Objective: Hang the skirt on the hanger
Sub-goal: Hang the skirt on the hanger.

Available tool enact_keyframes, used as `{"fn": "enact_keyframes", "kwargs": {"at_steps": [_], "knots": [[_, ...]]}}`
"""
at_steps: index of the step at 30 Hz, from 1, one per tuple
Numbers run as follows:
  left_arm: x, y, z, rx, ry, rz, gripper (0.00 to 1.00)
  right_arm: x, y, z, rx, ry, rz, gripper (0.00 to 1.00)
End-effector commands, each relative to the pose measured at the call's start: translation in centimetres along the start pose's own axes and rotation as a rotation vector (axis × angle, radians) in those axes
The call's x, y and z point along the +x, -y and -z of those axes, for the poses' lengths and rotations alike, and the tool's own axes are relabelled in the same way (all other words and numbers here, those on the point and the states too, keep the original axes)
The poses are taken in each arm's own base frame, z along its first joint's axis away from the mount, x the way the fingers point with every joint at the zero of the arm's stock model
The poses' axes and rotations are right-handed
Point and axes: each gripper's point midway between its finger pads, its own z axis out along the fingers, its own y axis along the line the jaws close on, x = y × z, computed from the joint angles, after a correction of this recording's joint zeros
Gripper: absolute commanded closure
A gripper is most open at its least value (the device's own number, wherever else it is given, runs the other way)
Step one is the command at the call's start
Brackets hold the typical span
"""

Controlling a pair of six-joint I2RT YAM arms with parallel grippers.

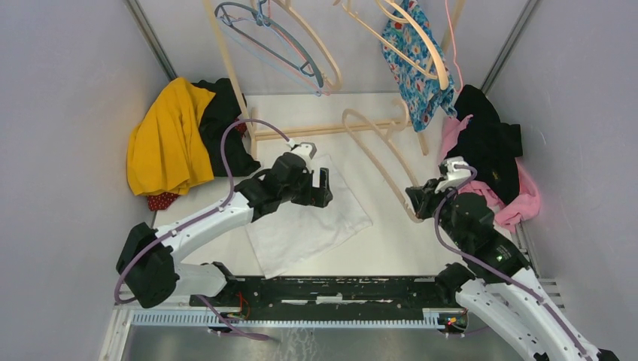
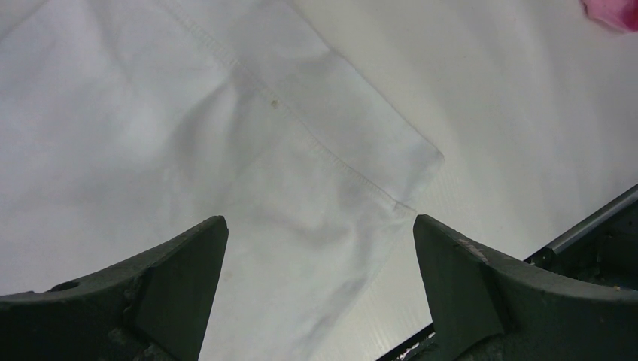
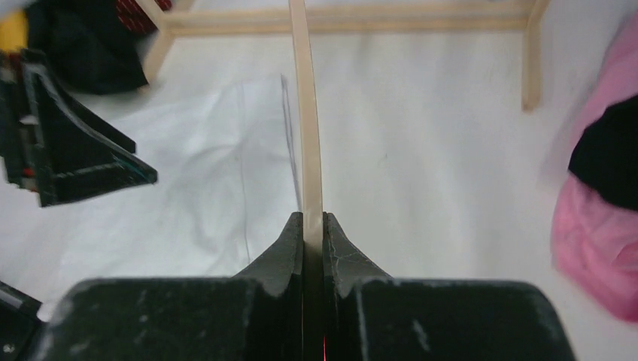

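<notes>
The white skirt [image 1: 301,226] lies flat on the table, its hemmed corner [image 2: 406,177] showing in the left wrist view. My left gripper [image 1: 322,188] hovers well above the skirt's upper part, jaws wide open with only cloth [image 2: 226,150] beneath them and nothing between its fingers [image 2: 320,233]. The wooden hanger [image 1: 376,154] is held up above the table right of the skirt. My right gripper [image 1: 416,201] is shut on the hanger's thin wooden arm [image 3: 305,113], which runs straight up from the jaws [image 3: 313,218]. In that view the skirt [image 3: 211,188] lies left of the hanger.
A wooden rack [image 1: 323,128] stands at the back with a grey-blue hanger [image 1: 271,34] and a blue floral garment [image 1: 410,60] on it. A yellow and black clothes pile [image 1: 169,135] sits at left, a pink and black pile [image 1: 489,150] at right.
</notes>
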Motion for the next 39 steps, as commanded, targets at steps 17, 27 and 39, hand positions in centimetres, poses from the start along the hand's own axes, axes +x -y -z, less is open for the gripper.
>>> {"fn": "enact_keyframes", "kwargs": {"at_steps": [17, 27, 39], "knots": [[6.1, 10.2, -5.1, 0.042, -0.138, -0.1, 0.01, 16.1, 5.0, -3.2, 0.236, -0.138, -0.342, 0.98], [9.6, 11.3, -8.4, -0.08, -0.208, -0.273, 0.01, 19.7, 5.7, -3.4, 0.285, -0.207, -0.361, 0.99], [11.6, 9.5, -10.6, -0.172, -0.204, -0.366, 0.0, 20.0, 5.6, -3.6, 0.286, -0.228, -0.349, 0.99]]}}
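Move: The white skirt's right-hand corner lies about 12 cm to the left hand's right, 3 cm back and 14 cm below; the held hanger's middle is some 14 cm to this hand's right, 3 cm ahead and 10 cm above. From the right hand, that skirt corner is roughly 7 cm left, 2 cm ahead and 25 cm below, and the pink-and-black pile is about 24 cm right, 15 cm ahead and 23 cm below. Right hand lowers its hanger 20 cm; open left hand goes right, down and back towards the skirt's right corner. ##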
